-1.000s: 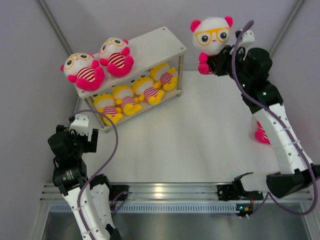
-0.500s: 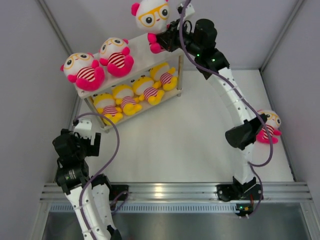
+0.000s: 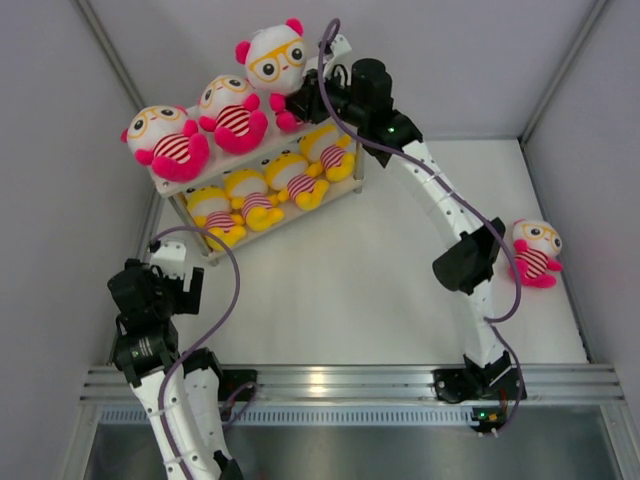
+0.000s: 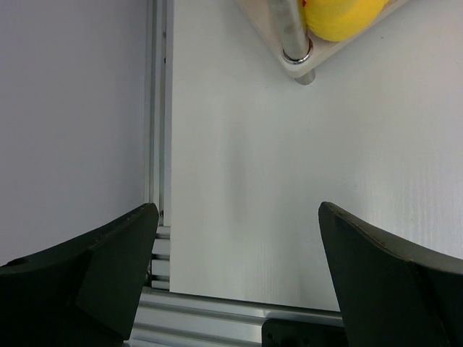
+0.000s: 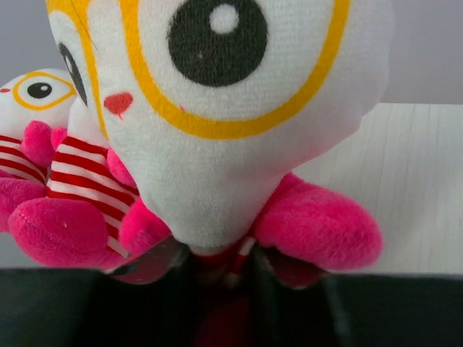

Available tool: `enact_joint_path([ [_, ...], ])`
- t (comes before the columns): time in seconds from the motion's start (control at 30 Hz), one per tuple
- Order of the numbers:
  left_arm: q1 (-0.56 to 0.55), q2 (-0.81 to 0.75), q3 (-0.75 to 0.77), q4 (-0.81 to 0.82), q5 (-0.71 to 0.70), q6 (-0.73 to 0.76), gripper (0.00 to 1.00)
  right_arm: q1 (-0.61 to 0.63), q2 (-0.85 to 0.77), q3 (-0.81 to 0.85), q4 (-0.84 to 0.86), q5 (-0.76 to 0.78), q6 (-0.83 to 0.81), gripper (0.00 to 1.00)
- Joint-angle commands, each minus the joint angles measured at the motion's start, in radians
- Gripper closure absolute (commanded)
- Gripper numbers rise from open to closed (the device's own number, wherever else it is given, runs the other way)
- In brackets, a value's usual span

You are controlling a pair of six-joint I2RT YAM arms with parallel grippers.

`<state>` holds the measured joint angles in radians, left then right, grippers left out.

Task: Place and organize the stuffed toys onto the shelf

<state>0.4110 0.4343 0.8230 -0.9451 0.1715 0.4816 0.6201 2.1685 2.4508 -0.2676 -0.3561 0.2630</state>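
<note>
A white two-tier shelf [image 3: 283,130] stands at the back left. Two pink stuffed toys [image 3: 165,140] [image 3: 232,110] sit on its top board, and several yellow ones [image 3: 250,195] fill the lower tier. My right gripper [image 3: 305,100] is shut on a third pink toy [image 3: 270,58], upright at the right end of the top board beside the other two. In the right wrist view its striped belly sits between my fingers [image 5: 221,267], under its big face [image 5: 217,108]. Another pink toy [image 3: 533,252] lies on the table at the right. My left gripper [image 3: 172,268] [image 4: 239,217] is open and holds nothing.
The shelf's near corner post [image 4: 295,50] and a yellow toy [image 4: 340,14] show at the top of the left wrist view. An aluminium rail [image 3: 320,382] runs along the near edge. Grey walls close the cell on the left, back and right.
The right arm has swung left, carrying the pink toy from the back right to the shelf's top board. The pink toy on the table has come into full view. The left arm has hardly moved.
</note>
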Motion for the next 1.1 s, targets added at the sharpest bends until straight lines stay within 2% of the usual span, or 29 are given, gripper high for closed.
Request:
enact_joint_path([
  [0.0, -0.006, -0.003, -0.004, 0.017, 0.006, 0.014, 0.01, 0.020, -0.065, 0.005, 0.076, 0.040, 0.013, 0.68],
  [0.07, -0.008, -0.003, -0.005, 0.019, -0.001, 0.015, 0.01, 0.021, -0.082, -0.036, 0.108, 0.069, 0.030, 0.53],
  [0.17, -0.008, -0.006, -0.005, 0.019, -0.006, 0.017, 0.01, 0.020, -0.090, -0.029, 0.108, 0.056, 0.053, 0.40],
  [0.4, -0.014, -0.006, -0.002, 0.019, -0.006, 0.018, 0.01, 0.020, -0.125, -0.027, 0.145, 0.081, 0.044, 0.26],
  [0.73, -0.014, -0.008, -0.010, 0.019, -0.013, 0.022, 0.01, 0.017, -0.153, -0.044, 0.182, 0.094, 0.062, 0.22],
  [1.07, -0.018, -0.005, -0.010, 0.017, -0.023, 0.032, 0.01, -0.003, -0.150, -0.072, 0.168, 0.097, 0.087, 0.23],
])
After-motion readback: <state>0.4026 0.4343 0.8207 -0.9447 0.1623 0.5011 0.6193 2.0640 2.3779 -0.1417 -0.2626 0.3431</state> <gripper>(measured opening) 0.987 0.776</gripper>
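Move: The held pink toy is at the right fingers, over its place at the right end of the pink row on the shelf top; its resting middle will be about 2 cm ahead, 1 cm left and 3 cm below. From this hand, the middle pink toy sits roughly 12 cm left and 3 cm back, and the leftmost some 25 cm left and 10 cm back, both about 4 cm lower. From the left hand, that resting place is around 29 cm ahead, 22 cm right and 20 cm above. Open the right gripper wide to let go of the pink toy at its striped body, barely shifting the hand at first. Then raise it some 7 cm off the toy while easing about 2 cm to the right, away from the middle pink toy, rolling the wrist a little so its left side lifts. Sink about 1 cm at the end, fingers still open. ##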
